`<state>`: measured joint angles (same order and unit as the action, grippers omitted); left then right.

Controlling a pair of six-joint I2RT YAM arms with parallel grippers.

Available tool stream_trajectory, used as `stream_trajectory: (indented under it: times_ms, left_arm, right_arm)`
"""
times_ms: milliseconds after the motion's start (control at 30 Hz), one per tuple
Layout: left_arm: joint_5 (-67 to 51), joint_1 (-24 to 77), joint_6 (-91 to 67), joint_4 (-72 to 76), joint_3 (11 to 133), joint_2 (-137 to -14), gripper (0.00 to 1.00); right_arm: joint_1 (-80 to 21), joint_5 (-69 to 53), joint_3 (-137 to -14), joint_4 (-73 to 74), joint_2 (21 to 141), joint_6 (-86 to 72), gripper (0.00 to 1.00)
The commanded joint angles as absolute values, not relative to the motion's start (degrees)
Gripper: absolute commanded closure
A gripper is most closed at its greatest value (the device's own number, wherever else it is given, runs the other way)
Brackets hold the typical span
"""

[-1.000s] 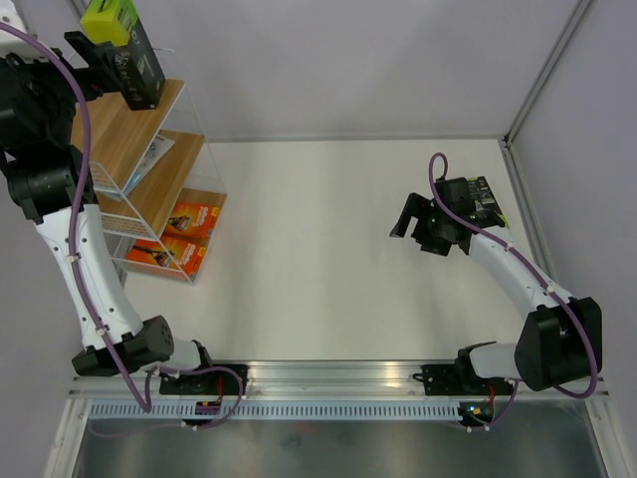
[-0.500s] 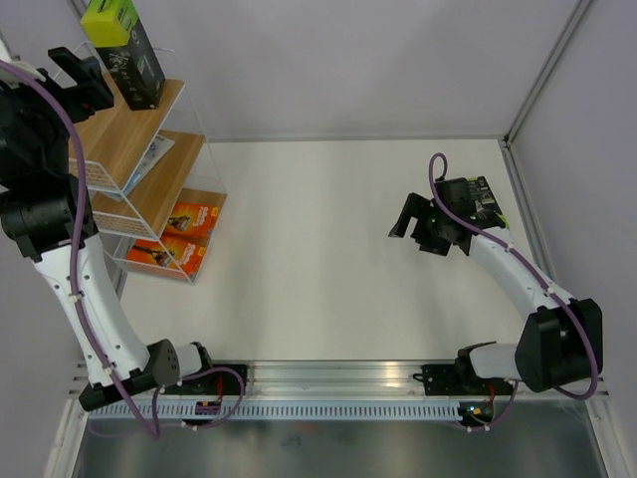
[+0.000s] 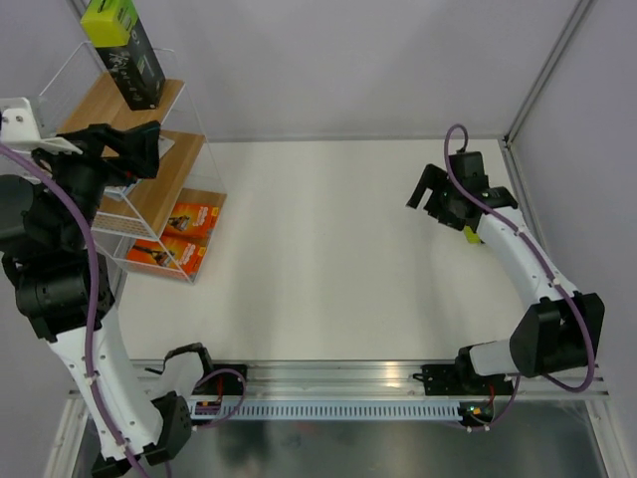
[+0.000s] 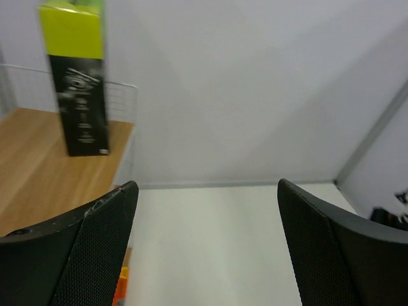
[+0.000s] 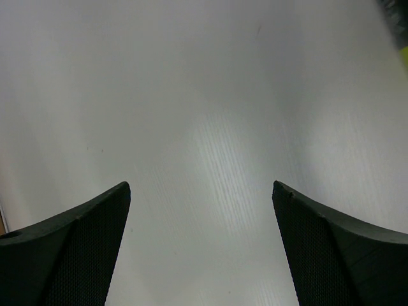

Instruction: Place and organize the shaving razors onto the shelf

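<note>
The white wire shelf (image 3: 194,129) stands at the far left. A black razor box with a lime-green top (image 3: 124,50) stands upright on its top board (image 4: 38,166), also seen as the box (image 4: 80,83) in the left wrist view. Two orange razor boxes (image 3: 191,219) (image 3: 164,255) lie on the bottom board. My left gripper (image 3: 147,151) (image 4: 207,210) hangs open and empty in front of the middle board, covering the flat pack there. My right gripper (image 3: 426,194) (image 5: 201,210) is open over bare table. A lime-green sliver of another razor box (image 3: 468,235) shows beside the right arm.
The table (image 3: 328,259) is white, with grey walls behind and a metal post (image 3: 542,75) at the far right corner. An aluminium rail (image 3: 338,376) with the arm bases runs along the near edge.
My left gripper has drawn back from the black box on the top board. My right gripper has swung farther away, its arm now over the other box.
</note>
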<state>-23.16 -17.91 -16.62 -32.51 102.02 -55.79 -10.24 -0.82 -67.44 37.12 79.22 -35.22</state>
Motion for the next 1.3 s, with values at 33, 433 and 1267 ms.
stream_trajectory:
  times_ms: [33, 433, 1267]
  left_arm:
    - [-37.3, -11.2, -22.6, -32.8, 99.5, -58.4, 0.07]
    - [-19.7, 23.4, -20.7, -31.6, 80.0, -57.7, 0.09]
    - [-25.6, 25.8, -27.7, -13.3, 60.0, -58.0, 0.08]
  right_arm:
    - [-7.9, 16.0, -79.4, 40.7, 81.6, -31.9, 0.02]
    - [19.1, 4.2, -61.6, 34.1, 72.6, -36.0, 0.03]
    - [31.6, -5.2, -13.4, -41.3, 70.7, -67.9, 0.30]
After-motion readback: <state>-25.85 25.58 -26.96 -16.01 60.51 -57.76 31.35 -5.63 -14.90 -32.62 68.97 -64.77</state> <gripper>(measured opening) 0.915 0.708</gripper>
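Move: The last razor box lies flat about 10 cm ahead of the right hand, some 21 cm to its right and 14 cm below, with nothing else near it. From the left hand, that box is about 20 cm farther out, roughly 70 cm to the right and 54 cm below. The razor box already standing on the top shelf is some 18 cm ahead of the left hand, about 10 cm to its left and nearly level. The open right hand swings some 22 cm to the right towards the flat razor box, arcing forward and up first, then back and down with a small rise at the end, as it turns about 50 degrees clockwise, lifts its fingers from steeply down to a shallow slant facing the box's near green end, and partly closes them on nothing. Meanwhile the empty, still open left hand leaves the shelf, going down and to the right about equally (over 20 cm each), turning clockwise and tipping its fingers down before easing to a stop over the table. ##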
